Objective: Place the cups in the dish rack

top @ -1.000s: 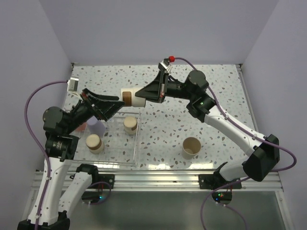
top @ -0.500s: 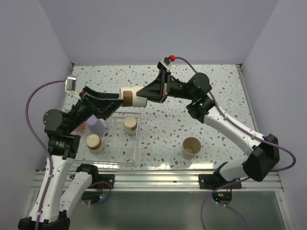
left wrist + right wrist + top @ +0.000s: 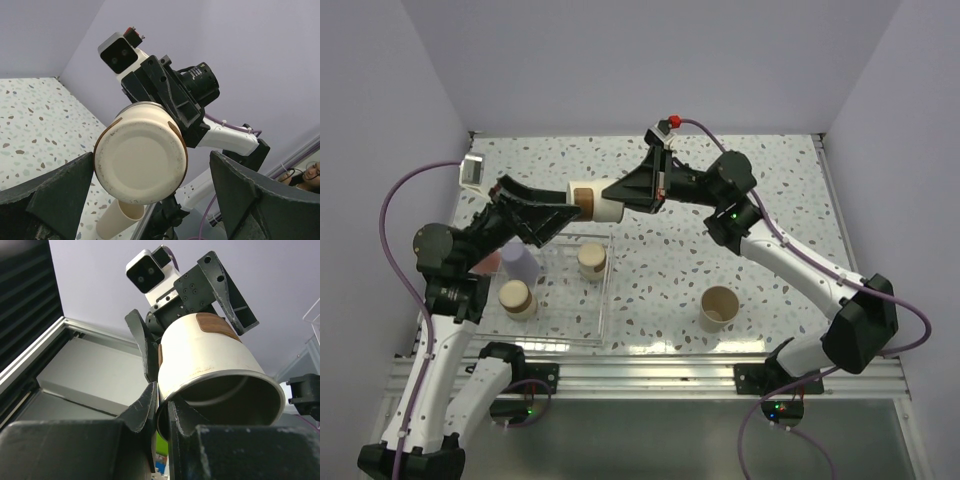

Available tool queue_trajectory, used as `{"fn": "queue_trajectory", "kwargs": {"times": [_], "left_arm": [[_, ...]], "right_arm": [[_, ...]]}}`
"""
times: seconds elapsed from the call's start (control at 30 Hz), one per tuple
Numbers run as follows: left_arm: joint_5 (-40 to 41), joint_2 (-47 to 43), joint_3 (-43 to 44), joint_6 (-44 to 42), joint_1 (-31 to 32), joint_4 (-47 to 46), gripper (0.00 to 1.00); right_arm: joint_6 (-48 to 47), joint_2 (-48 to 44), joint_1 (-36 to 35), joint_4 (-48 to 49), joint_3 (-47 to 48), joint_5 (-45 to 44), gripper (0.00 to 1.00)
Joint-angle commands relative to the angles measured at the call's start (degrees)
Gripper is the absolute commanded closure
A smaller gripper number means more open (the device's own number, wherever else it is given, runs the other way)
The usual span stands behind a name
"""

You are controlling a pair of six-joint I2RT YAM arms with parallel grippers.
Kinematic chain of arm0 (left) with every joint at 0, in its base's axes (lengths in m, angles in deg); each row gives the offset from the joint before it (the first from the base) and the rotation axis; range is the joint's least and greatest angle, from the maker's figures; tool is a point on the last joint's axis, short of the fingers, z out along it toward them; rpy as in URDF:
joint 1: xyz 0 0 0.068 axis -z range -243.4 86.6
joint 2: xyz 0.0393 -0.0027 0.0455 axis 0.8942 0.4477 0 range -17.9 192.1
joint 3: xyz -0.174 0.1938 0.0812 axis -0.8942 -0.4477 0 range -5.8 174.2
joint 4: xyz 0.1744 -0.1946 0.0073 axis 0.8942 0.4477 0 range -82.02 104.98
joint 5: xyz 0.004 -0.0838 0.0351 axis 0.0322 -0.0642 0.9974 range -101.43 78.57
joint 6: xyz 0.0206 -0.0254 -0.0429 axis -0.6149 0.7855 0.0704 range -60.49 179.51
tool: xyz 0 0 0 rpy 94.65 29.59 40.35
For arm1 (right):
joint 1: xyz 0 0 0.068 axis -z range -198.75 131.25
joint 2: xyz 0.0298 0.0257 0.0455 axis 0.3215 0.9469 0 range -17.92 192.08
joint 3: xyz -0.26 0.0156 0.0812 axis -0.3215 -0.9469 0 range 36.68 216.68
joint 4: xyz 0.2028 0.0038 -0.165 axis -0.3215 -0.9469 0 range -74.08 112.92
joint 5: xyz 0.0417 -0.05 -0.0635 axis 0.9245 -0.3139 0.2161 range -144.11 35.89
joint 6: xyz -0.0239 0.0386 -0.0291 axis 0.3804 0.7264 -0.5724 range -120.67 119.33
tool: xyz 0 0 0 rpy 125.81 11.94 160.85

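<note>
My right gripper [image 3: 622, 194] is shut on the rim of a cream metal cup [image 3: 597, 200] with a brown band and holds it sideways in the air above the dish rack's [image 3: 603, 312] far edge. In the right wrist view one finger is inside the cup [image 3: 215, 365] and one outside, at the gripper [image 3: 162, 410]. My left gripper [image 3: 563, 211] is open at the cup's base. In the left wrist view its fingers [image 3: 65, 192] stand wide on either side of the base [image 3: 141, 160], not touching. The rack holds a lavender cup [image 3: 520, 265] and two brown-banded cups [image 3: 517, 298] [image 3: 591, 260].
A beige cup [image 3: 718, 307] stands upright on the speckled table to the right of the rack; it also shows low in the left wrist view [image 3: 117, 220]. Walls close in the table at the back and sides.
My left gripper has risen and come closer to the held cup's base. The right gripper has carried the cup slightly left and up.
</note>
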Motion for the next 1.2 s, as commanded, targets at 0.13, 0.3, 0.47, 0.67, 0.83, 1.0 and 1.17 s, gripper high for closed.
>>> {"fn": "queue_trajectory", "kwargs": {"times": [0.13, 0.3, 0.47, 0.67, 0.83, 1.0, 1.17], "left_arm": [[-0.99, 0.88, 0.71, 0.78, -0.32, -3.52, 0.03], [-1.43, 1.5, 0.71, 0.17, -0.32, -3.26, 0.14], [-1.43, 1.68, 0.54, -0.28, -0.41, -3.0, 0.2], [-0.91, 1.85, 1.06, -0.89, -0.32, -2.73, 0.35], [-0.99, 1.68, 1.24, -1.51, -0.32, -1.41, 0.67], [-0.64, 1.24, 2.82, -4.49, -0.32, 3.94, 0.86], [0.94, 0.1, 6.41, -11.16, -0.32, 15.52, 0.91]], "right_arm": [[0.85, 0.67, -0.29, 3.64, 2.32, 0.78, 1.0], [1.02, 1.54, -0.55, 3.82, 3.03, 0.43, 1.0], [1.11, 1.99, -1.25, 4.08, 3.2, 0.26, 1.0], [0.76, 1.9, -1.69, 4.17, 2.24, -0.36, 1.0], [0.5, 1.37, -1.69, 3.99, 1.36, -1.24, 1.0], [-3.09, 1.11, -1.43, -1.0, 2.41, -1.15, 0.51], [-11.69, -0.82, 0.76, -13.13, 5.22, 0.96, 0.08]]}}
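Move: The right hand pinches the held cream cup by its rim; the cup's middle lies about 4 cm to that hand's left and 3 cm below it. From the open left hand the cup is some 2 cm ahead, 4 cm right and 1 cm up, closed end facing it. Roughly 40 cm beneath the left hand, the rack's middle is 4 cm ahead and 14 cm left, and the rack's right-hand cream cup is 9 cm ahead, straight below sideways. The right hand eases the cup about 1 cm left towards the left gripper and holds there, while the left hand creeps some 1 cm forward and closes its wide-open fingers partway onto both sides of the cup's closed end. Once that grip has settled, the right fingers open nearly fully to let go of the rim, one still inside the mouth, and at the end both hands sink another 1 to 1.5 cm with slight tilts. ##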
